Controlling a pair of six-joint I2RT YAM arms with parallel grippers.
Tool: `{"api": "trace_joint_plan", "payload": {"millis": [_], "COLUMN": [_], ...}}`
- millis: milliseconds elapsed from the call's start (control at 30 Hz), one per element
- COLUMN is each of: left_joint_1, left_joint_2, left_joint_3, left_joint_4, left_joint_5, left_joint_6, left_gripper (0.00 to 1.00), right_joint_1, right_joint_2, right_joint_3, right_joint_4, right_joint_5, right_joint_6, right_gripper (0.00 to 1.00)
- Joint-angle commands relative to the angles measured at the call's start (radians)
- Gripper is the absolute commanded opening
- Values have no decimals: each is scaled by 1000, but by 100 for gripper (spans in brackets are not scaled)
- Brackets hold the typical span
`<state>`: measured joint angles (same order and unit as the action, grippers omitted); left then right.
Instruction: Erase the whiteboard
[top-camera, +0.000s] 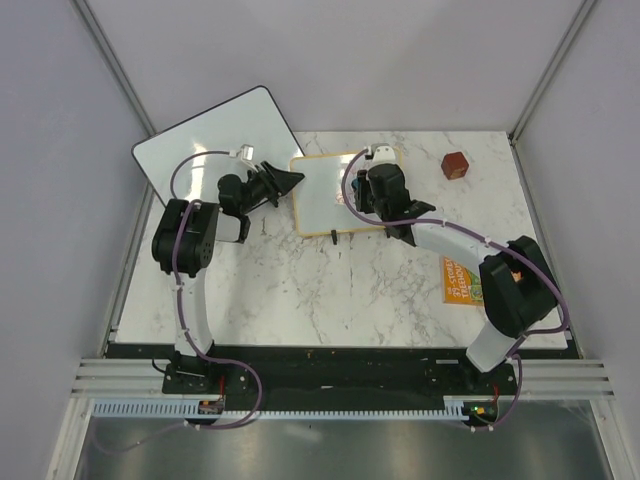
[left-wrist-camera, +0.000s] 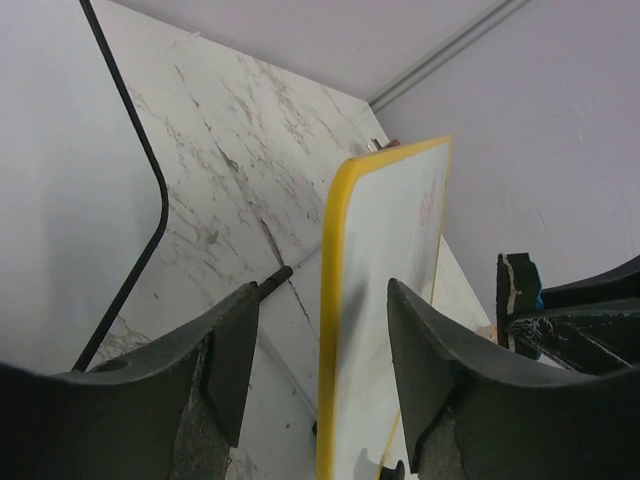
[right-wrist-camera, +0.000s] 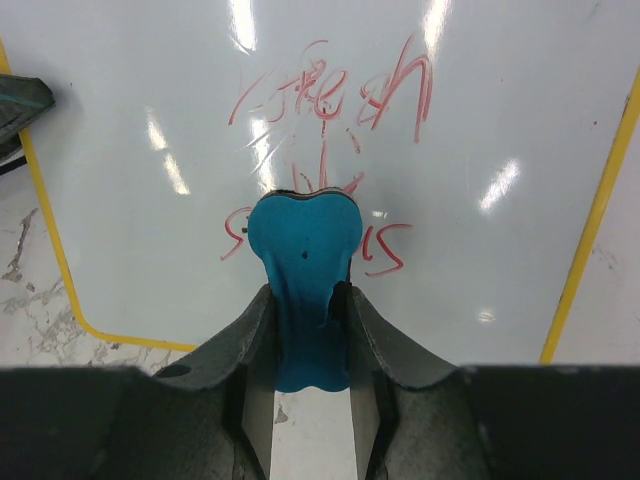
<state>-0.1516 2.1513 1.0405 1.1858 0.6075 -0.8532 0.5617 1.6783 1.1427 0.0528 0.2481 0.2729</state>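
Observation:
The whiteboard (top-camera: 325, 200), tan-framed, stands at a slant on the marble table; in the right wrist view red handwriting (right-wrist-camera: 330, 100) covers the whiteboard (right-wrist-camera: 480, 120). My right gripper (right-wrist-camera: 306, 295) is shut on a blue eraser (right-wrist-camera: 305, 240), whose end presses on the board amid the writing. From above, the right gripper (top-camera: 385, 195) sits over the board's right half. My left gripper (top-camera: 290, 180) is at the board's left edge. In the left wrist view the left gripper (left-wrist-camera: 323, 290) stands open astride the whiteboard's (left-wrist-camera: 390, 260) yellow rim, with a gap on each side.
A larger frameless white board (top-camera: 215, 140) with a thin black edge lies at the back left, just behind the left gripper. A red-brown cube (top-camera: 455, 165) sits at the back right. An orange and green packet (top-camera: 462, 282) lies by the right arm.

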Motion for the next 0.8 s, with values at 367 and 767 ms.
{"api": "trace_joint_plan", "payload": {"millis": [367, 767], "left_joint_1": [1, 1], "left_joint_2": [44, 42], "left_joint_3": [44, 41], "left_joint_4": [83, 90], "left_joint_5": [87, 97], "left_joint_6": [-83, -83], "left_gripper": [28, 2], "right_joint_1": [-54, -62], "right_joint_2": [63, 116], "right_joint_3": [-32, -104], "right_joint_4": [209, 306], "right_joint_5": [54, 75], "right_joint_6": [-9, -34], "right_gripper": [0, 0]}}
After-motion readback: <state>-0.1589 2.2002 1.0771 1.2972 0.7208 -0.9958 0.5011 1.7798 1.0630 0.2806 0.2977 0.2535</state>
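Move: The left fingers already straddle the small whiteboard's left edge, roughly 1 cm to their right. From this hand, a black stand foot is about 5 cm left, 4 back and 10 below; the large white panel's middle is some 19 cm left, 4 ahead and 10 below. From the right hand, which holds the blue eraser, the red writing is centred about 4 cm ahead and 5 below; the board's right edge is some 10 cm right, level fore-and-aft and about 5 below. Forward, to the right and then down, the right hand carries the held eraser about 5 cm in all, towards the board and the right-hand side of the red writing, turning slightly clockwise. Meanwhile the left hand closes its fingers and pinches the board's left edge, easing a couple of centimetres right, a little back and, after a small dip, up, with a slight clockwise turn. ##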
